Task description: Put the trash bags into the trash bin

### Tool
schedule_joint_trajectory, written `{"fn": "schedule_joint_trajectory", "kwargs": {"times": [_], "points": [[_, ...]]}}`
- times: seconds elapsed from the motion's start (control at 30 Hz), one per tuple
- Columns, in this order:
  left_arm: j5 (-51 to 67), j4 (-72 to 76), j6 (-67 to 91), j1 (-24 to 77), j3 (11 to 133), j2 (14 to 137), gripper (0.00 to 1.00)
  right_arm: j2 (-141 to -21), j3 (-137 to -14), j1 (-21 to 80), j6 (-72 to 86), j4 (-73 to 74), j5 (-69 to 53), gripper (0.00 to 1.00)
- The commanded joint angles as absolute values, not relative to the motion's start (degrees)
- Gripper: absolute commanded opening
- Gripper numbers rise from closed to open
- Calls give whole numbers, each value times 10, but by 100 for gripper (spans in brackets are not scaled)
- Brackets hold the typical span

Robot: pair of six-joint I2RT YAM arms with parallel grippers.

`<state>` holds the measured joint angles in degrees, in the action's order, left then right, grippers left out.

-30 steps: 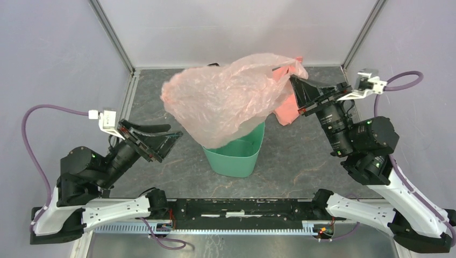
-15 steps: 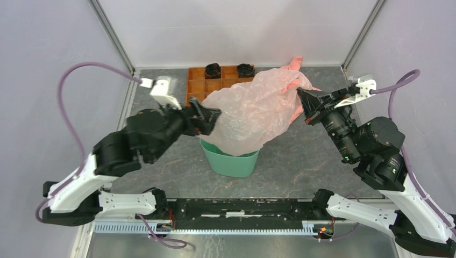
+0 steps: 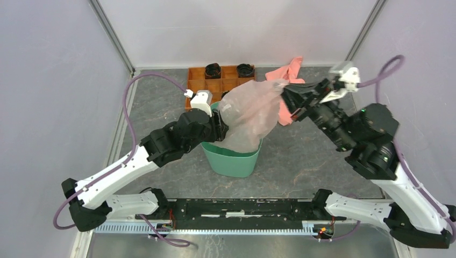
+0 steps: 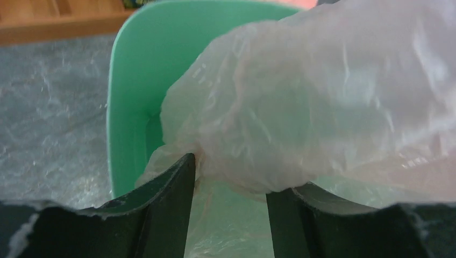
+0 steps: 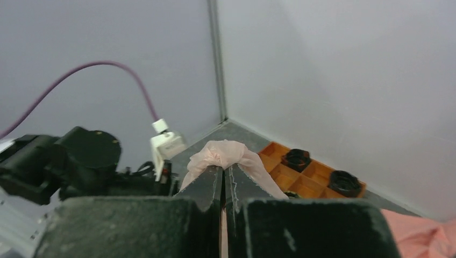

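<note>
The pale pink translucent trash bag [image 3: 250,113] hangs stretched from my right gripper [image 3: 285,97] down into the mint-green trash bin [image 3: 231,161] at the table's middle. In the right wrist view my right gripper [image 5: 223,167] is shut on a bunched end of the bag [image 5: 226,153]. My left gripper [image 3: 220,126] is over the bin's far-left rim, against the bag. In the left wrist view its fingers stand apart [image 4: 231,177], with the bag [image 4: 322,107] bulging across their tips above the bin's inside [image 4: 129,107].
An orange compartmented tray [image 3: 207,86] with two black round parts [image 3: 213,69] stands at the back, behind the bin. A salmon-pink cloth towel [image 3: 285,72] lies at the back right, partly behind my right gripper. Grey walls and corner posts enclose the table.
My left arm swung from the left side to the bin and now presses against the bag. My right gripper moved slightly left with the bag, which has sunk further into the bin.
</note>
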<state>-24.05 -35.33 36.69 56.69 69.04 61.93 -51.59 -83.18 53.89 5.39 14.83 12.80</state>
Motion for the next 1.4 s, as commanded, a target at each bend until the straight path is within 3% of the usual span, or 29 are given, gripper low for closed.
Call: {"fn": "schedule_joint_trajectory", "kwargs": {"times": [0.0,0.27,0.37,0.57,0.73,1.1,1.37], "points": [[-160,-307,394,540,657,580,59,-575,-836,539,47,125,-21,1],[-115,-352,347,540,696,499,86,-638,-815,540,44,139,-80,1],[-130,-393,349,540,698,453,91,-659,-814,540,46,149,-103,1],[-198,-460,390,540,649,409,91,-672,-765,540,59,158,-36,1],[-204,-396,421,540,575,414,78,-673,-760,539,62,153,-20,1],[-134,-266,357,540,607,573,71,-642,-754,539,50,147,22,1],[-171,-377,320,540,676,526,96,-608,-722,540,42,143,48,1]]}}
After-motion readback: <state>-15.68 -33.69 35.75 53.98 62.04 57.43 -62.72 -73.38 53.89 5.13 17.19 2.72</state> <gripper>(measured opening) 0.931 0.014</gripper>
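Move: The bag hangs from the right hand. The trash bin's middle lies some 11 cm to the right hand's left, about 4 cm ahead and 40 cm below; the wooden tray is roughly 34 cm ahead and 15 cm left, the pink cloth about 35 cm ahead and 13 cm right. From the left hand, the bin's middle is about 3 cm right, 1 cm ahead and 16 cm below. Right hand lowers the pinched bag about 15 cm and left towards the bin; left hand loops, opening wide. ##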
